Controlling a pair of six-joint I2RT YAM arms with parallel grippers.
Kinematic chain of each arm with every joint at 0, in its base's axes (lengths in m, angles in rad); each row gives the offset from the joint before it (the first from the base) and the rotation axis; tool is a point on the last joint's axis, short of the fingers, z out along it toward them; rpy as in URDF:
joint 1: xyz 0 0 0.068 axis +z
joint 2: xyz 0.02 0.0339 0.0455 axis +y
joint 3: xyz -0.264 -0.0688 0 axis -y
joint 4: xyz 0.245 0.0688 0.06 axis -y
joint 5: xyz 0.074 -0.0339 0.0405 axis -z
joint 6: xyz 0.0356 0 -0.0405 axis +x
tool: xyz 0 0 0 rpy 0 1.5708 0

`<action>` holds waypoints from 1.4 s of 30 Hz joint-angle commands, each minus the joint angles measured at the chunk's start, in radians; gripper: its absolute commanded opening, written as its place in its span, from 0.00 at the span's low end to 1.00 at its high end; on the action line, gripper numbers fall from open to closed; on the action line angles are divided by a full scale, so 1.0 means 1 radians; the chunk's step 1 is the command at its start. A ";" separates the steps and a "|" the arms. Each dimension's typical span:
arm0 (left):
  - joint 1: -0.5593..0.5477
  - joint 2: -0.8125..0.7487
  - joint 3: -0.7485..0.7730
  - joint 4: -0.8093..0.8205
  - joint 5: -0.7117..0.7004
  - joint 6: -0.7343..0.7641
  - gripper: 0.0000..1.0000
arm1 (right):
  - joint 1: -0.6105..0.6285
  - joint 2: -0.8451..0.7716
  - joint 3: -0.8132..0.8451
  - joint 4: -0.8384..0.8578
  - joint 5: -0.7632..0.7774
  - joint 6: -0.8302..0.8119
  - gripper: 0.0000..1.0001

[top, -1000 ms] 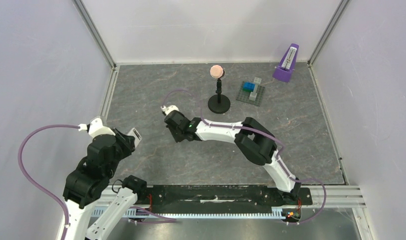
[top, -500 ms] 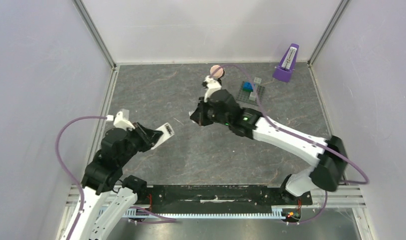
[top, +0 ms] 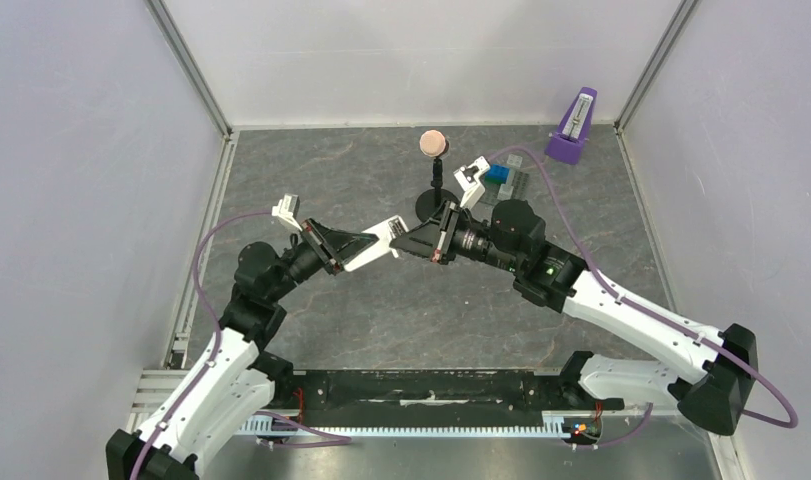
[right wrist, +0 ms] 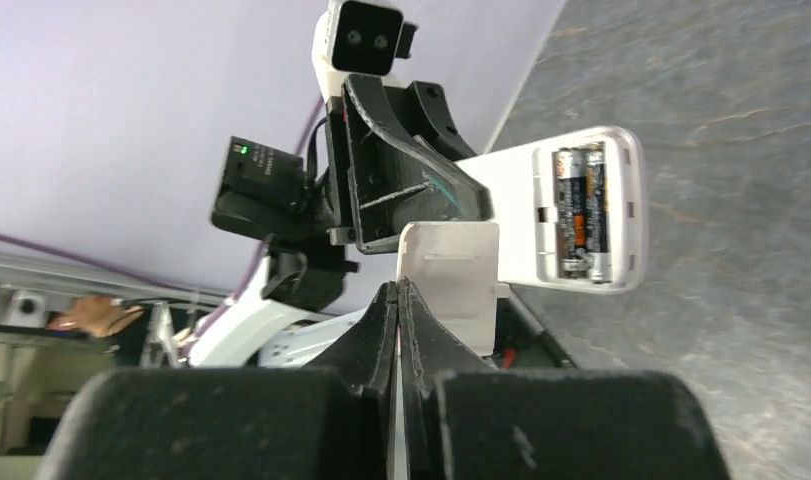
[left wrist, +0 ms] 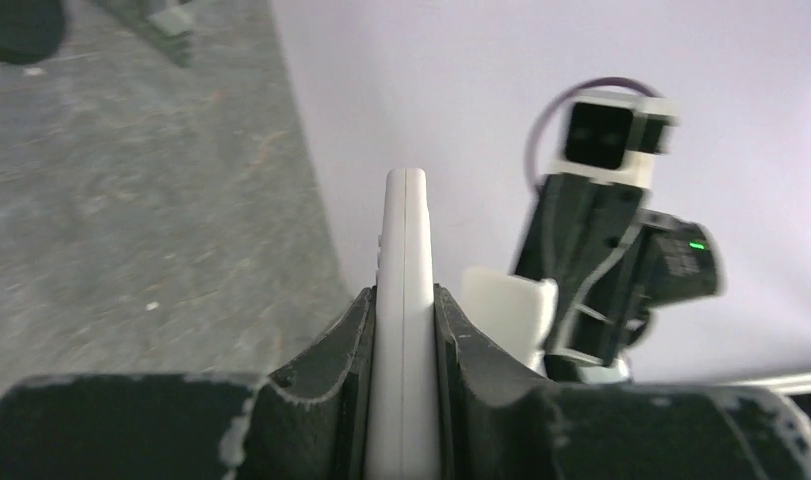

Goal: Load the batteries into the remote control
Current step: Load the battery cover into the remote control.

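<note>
My left gripper (top: pixel 353 247) is shut on the white remote control (top: pixel 378 240) and holds it above the table's middle. In the left wrist view the remote (left wrist: pixel 405 240) stands edge-on between the jaws of my left gripper (left wrist: pixel 404 297). In the right wrist view the remote's back (right wrist: pixel 526 215) faces me with its compartment open, and both batteries (right wrist: pixel 579 212) lie inside side by side. My right gripper (right wrist: pixel 397 292) is shut on a thin white battery cover (right wrist: pixel 451 270), held just in front of the remote. The right gripper (top: pixel 413 243) nearly meets the remote's tip.
A black stand with a pink ball (top: pixel 435 143) stands just behind the grippers. A grey plate with blue blocks (top: pixel 503 180) lies behind the right arm. A purple metronome (top: pixel 571 128) is in the far right corner.
My left gripper has carried the remote from the left side up to the middle. My right arm has swung out to the right and turned its gripper back toward the remote.
</note>
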State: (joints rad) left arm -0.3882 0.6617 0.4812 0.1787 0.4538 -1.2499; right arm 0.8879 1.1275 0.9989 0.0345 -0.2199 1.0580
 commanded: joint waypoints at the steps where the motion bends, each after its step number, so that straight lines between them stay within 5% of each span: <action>1: 0.003 0.009 -0.036 0.365 0.113 -0.197 0.02 | -0.014 -0.036 -0.059 0.202 -0.114 0.179 0.00; 16: 0.004 -0.052 -0.137 0.444 0.215 -0.275 0.02 | -0.073 -0.111 -0.146 0.331 -0.208 0.309 0.00; 28: 0.004 -0.058 -0.133 0.441 0.226 -0.308 0.02 | -0.073 -0.072 -0.277 0.666 -0.253 0.507 0.00; 42: 0.003 -0.061 -0.142 0.452 0.220 -0.328 0.02 | -0.073 -0.034 -0.308 0.706 -0.230 0.494 0.00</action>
State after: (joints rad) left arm -0.3874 0.6083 0.3397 0.5579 0.6579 -1.5211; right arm 0.8177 1.0782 0.7010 0.6754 -0.4477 1.5486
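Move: The left fingers hold the remote; its open battery bay, batteries inside, lies about 3 cm ahead of that hand and 4 cm to its right, at its height. The cover lies level fore and aft, some 4 cm to the left hand's right and 4 cm above. From the right hand, which pinches the cover, the bay is roughly 4 cm ahead, 1 cm left and 4 cm below; the black stand is about 30 cm ahead, 9 cm right and 24 cm lower. Still pinching the cover, the right fingers rise and draw back about 3.5 cm each way, easing some 2 cm right, while the hand rolls and swings some 30 degrees so that its fingertips tip upward. The left hand keeps its grip on the remote and carries it 5 cm back and 3 cm up, turning clockwise as its right side lifts, then almost stops beside the cover. ##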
